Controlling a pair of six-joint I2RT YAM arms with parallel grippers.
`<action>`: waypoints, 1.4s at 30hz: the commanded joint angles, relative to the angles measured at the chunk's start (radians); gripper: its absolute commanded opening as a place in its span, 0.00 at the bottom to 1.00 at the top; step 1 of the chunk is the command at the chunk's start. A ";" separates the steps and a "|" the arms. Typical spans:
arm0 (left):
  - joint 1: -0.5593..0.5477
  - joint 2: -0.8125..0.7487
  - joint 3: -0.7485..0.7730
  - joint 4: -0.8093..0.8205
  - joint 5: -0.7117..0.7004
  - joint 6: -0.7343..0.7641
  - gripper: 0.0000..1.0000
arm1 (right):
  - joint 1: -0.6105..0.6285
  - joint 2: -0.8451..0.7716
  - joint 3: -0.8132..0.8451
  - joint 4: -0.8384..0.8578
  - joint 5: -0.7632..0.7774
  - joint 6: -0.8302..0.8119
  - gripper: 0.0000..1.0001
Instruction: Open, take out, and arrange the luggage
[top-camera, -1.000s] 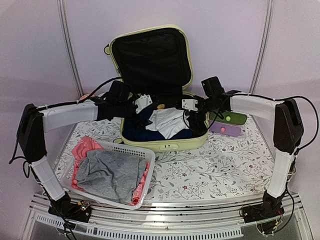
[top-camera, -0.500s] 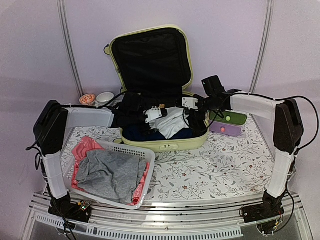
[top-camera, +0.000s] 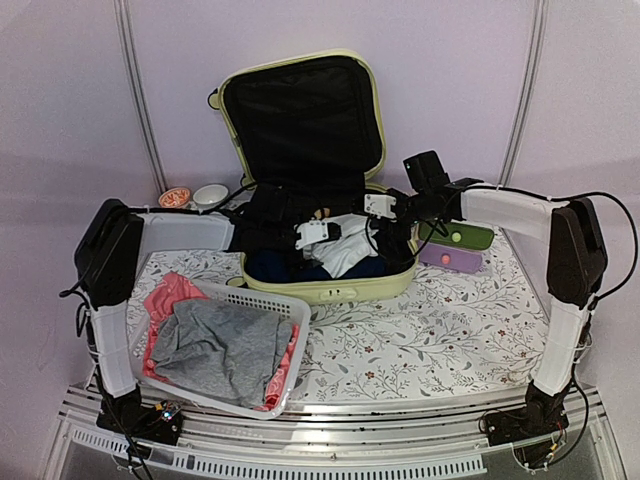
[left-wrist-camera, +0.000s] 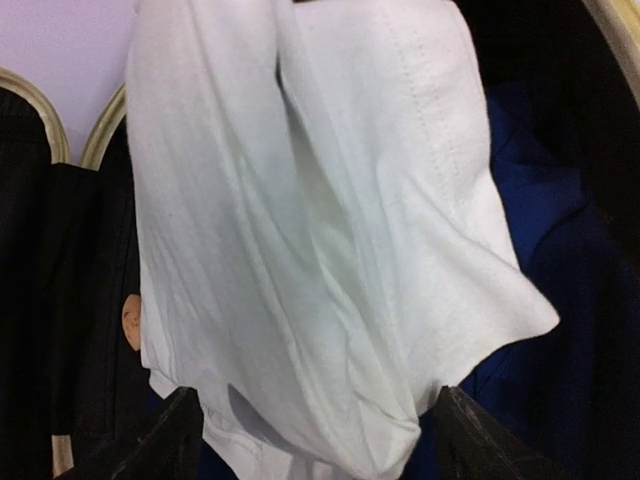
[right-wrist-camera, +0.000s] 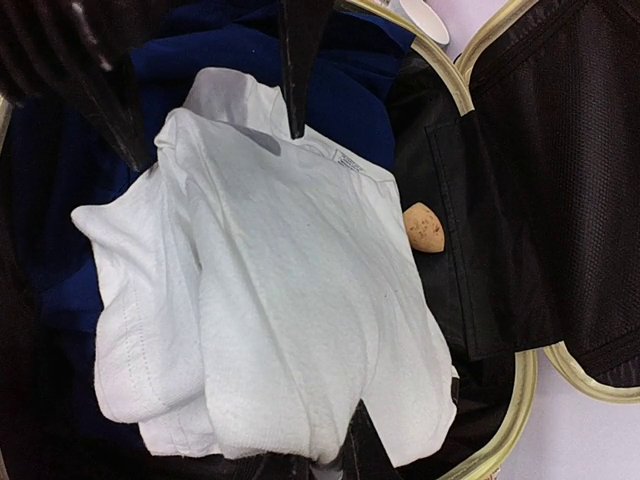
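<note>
The luggage (top-camera: 330, 290) lies open at the back of the table, its lid (top-camera: 300, 110) standing upright with black lining. Inside it, a white garment (top-camera: 347, 246) rests on a navy garment (right-wrist-camera: 340, 90). My right gripper (top-camera: 380, 208) is shut on one edge of the white garment (right-wrist-camera: 260, 300) and holds that edge up; in the right wrist view the cloth runs into the gripper (right-wrist-camera: 345, 465). My left gripper (top-camera: 318, 235) is open low over the suitcase. The white garment (left-wrist-camera: 300, 230) hangs between its two black fingertips (left-wrist-camera: 170, 440).
A white slatted basket (top-camera: 265, 298) with grey and pink clothes stands at the front left. Two small bowls (top-camera: 192, 196) sit left of the suitcase. A green and purple box (top-camera: 455, 250) lies to its right. A small tan object (right-wrist-camera: 425, 228) rests on the black lining.
My left arm has swung in from the left and brought its gripper rightward and down over the white garment. The right arm has stayed where it was.
</note>
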 joint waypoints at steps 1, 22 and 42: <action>0.008 0.065 0.071 -0.043 0.010 -0.001 0.78 | -0.004 -0.016 0.042 0.003 -0.030 0.026 0.02; 0.009 -0.132 0.066 -0.008 -0.108 0.022 0.00 | -0.005 -0.058 0.057 -0.013 -0.052 0.089 0.02; 0.007 -0.504 -0.021 -0.350 -0.245 0.055 0.00 | 0.254 -0.133 0.196 -0.213 -0.028 0.457 0.02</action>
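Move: The white shirt's middle lies some 6 cm to the left hand's right, about 1 cm ahead and 2 cm lower, its near end already between the open fingers. The navy clothes lie about 6 cm beneath this hand, 1 cm farther out; a small cork piece is about 8 cm ahead, 3 cm right and 6 cm below. From the right hand, still holding the other end, the shirt's middle is some 7 cm left, 1 cm back and 4 cm below. Forward and down a couple of centimetres, the left hand shuts its fingers on the shirt's free end, pinching it, then lifts it some 17 cm, drifting left and back near the end as the wrist tips up a little. The right hand keeps its pinch and stays nearly still at first, then rises about 8 cm and swings back and left over the suitcase, tilting. ##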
